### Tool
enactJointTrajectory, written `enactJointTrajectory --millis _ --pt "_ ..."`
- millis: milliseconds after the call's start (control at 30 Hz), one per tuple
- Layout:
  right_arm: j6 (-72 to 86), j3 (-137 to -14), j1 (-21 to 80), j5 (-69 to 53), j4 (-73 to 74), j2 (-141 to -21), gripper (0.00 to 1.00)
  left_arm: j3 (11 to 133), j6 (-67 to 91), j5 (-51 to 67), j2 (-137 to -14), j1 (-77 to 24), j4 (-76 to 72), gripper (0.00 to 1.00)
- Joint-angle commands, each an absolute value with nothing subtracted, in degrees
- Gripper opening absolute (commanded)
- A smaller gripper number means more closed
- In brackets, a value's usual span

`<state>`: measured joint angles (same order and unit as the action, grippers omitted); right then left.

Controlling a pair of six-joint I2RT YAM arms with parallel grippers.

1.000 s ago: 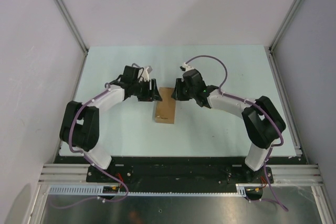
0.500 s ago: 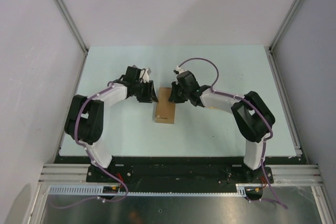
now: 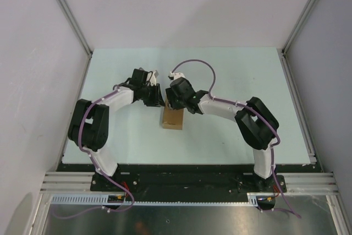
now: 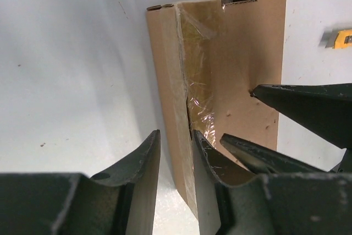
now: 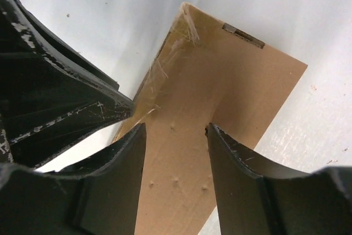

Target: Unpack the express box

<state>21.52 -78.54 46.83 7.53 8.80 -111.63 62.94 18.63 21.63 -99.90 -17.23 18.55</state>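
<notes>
The express box (image 3: 172, 118) is a small flat brown carton lying closed on the pale table, with clear tape (image 4: 197, 103) along its seam. My left gripper (image 4: 175, 136) straddles the box's left side edge at its far end. Its jaws stand narrowly open, and a sliver of table shows between the outer finger (image 4: 147, 160) and the cardboard. My right gripper (image 5: 175, 130) hovers open over the box top (image 5: 220, 81), nothing between its fingers. In the top view both grippers meet over the box's far end, left gripper (image 3: 160, 102) beside right gripper (image 3: 169, 103).
A yellow-and-black utility knife (image 4: 340, 38) lies on the table just beyond the box's right side. The pale table (image 3: 231, 75) is ringed by aluminium rails (image 3: 297, 97) and white walls. The two arms crowd close above the box.
My right arm has swung left, over the box's far end, and its jaws shut and then opened. The left jaws have narrowed around the box's side edge.
</notes>
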Motion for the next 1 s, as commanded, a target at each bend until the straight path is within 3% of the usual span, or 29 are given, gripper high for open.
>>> enactJointTrajectory --millis 0,167,467,767,967 --pt "18.1 -80.6 48.1 14.0 11.7 -114.6 0.56 64.7 19.1 20.3 -99.4 -16.8 18.3 0.34" --pt "15.9 -80.6 49.3 16.8 12.7 -117.2 0.59 64.9 20.0 21.0 -99.1 -16.3 18.3 0.35" --pt "13.4 -80.2 51.0 20.7 15.8 -121.5 0.52 65.7 21.8 26.3 -101.1 -14.1 18.2 0.36" --pt "10.4 -77.1 53.6 21.9 13.2 -121.6 0.71 69.1 22.4 30.0 -102.3 -13.3 18.3 0.38" --pt "9.3 -75.1 53.4 20.8 12.7 -122.0 0.74 69.8 22.5 29.7 -103.4 -13.2 18.2 0.38"
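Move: The express box lies under both hands, its long side running forward. From the left gripper, at the box's taped left edge, the box's middle is about 4 cm right, 1 cm ahead and 3 cm below. From the right gripper, whose tips are on the top face, it is about 1 cm back, 1 cm right and 3 cm below. The yellow knife lies roughly 22 cm to the right of the box's middle, nearly level with it. Keep the right gripper's tips on the box's top face while you ease it about 1 cm forward, slightly left and down, opening the fingers wider and turning the wrist nearly 20 degrees so they point more forward. Shift the part-open left gripper about 1 cm left and back again, bringing it some 2.5 cm forward and 2 cm up, clear of the taped edge. ##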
